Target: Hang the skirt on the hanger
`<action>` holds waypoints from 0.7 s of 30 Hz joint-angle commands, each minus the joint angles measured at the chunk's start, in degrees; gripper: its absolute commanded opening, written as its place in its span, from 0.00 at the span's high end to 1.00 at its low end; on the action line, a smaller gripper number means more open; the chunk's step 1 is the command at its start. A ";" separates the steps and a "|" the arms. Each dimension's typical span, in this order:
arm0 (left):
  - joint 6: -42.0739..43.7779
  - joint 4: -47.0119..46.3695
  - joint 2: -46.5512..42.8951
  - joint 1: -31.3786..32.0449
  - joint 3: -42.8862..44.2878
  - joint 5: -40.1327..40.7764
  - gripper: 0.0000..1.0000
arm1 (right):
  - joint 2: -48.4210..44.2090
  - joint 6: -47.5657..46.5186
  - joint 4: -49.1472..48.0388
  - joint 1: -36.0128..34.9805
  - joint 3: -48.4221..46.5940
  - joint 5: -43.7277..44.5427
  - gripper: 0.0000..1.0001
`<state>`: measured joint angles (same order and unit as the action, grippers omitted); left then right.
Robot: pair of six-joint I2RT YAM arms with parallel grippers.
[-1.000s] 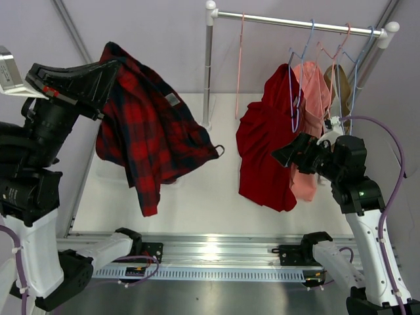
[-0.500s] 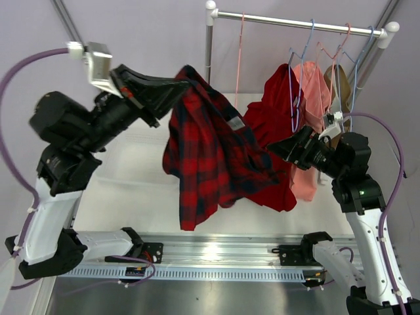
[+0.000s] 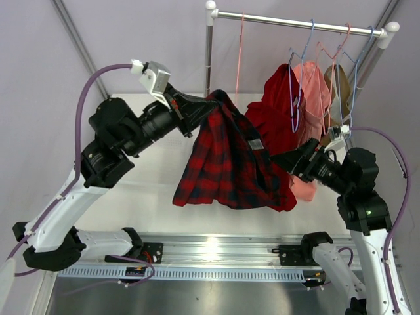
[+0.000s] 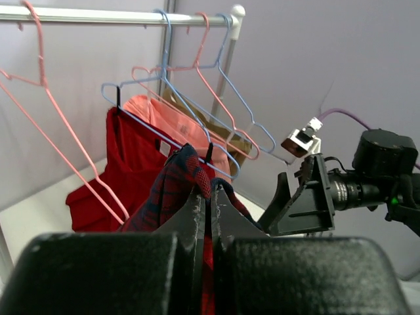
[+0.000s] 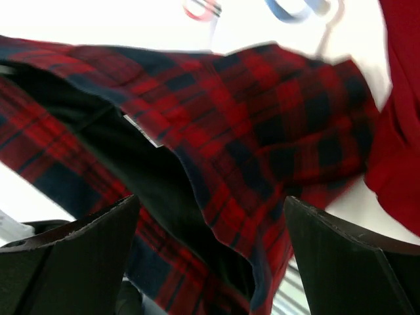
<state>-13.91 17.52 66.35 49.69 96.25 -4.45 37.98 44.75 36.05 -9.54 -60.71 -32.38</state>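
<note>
My left gripper is shut on the top edge of the red-and-black plaid skirt, which hangs from it in mid-air in front of the rack. In the left wrist view the jaws stand closed, with a fold of skirt bunched over their tips. My right gripper is open at the skirt's right edge. Its wrist view shows the plaid cloth close in front of the gap between its fingers, not gripped. The pale-pink hanger hangs empty on the rail and shows in the left wrist view.
A metal rail on a white post carries blue wire hangers, a plain red garment and a salmon-pink garment. The red garment hangs just behind the skirt. A metal track runs along the near edge.
My left arm has swung right from the far left, carrying the skirt to the middle in front of the red garment. My right gripper has moved slightly up towards the skirt.
</note>
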 commanded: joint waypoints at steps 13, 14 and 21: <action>0.64 -9.34 -0.08 3.57 -2.11 2.78 1.00 | -4.66 -3.97 5.96 -4.95 12.01 4.69 0.01; 0.64 -9.26 -0.08 3.66 -2.20 2.78 1.00 | -4.93 -3.36 5.78 -5.74 12.28 5.57 0.01; 0.64 -8.47 0.63 3.66 -2.20 2.60 1.00 | -8.79 0.07 7.18 -14.36 11.41 19.00 0.01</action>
<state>-13.89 15.59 67.55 52.77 93.32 -2.07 31.75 42.85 43.03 -21.74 -48.01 -21.50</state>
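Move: The skirt's loose lower right waist corner, the part the right hand is after, hangs roughly 12 cm below the right fingers, about 3 cm back and 5 cm left. The red garment on the rack is some 12 cm ahead of that hand, straight on and 8 cm lower. From the left hand, which already holds the skirt's top, the corner is about 31 cm below, 15 cm right and 5 cm back; the empty pink hanger is some 18 cm ahead, 7 cm right, about level. Keeping its shut pinch on the skirt's top, the left hand sinks and eases right by only about 2 cm each. The right hand, fingers wide open, drops about 10 cm beside the hanging skirt towards its loose lower waist corner, drawing back some 3 cm and tipping its fingers down about 10 degrees; touch with the cloth can't be made out. ##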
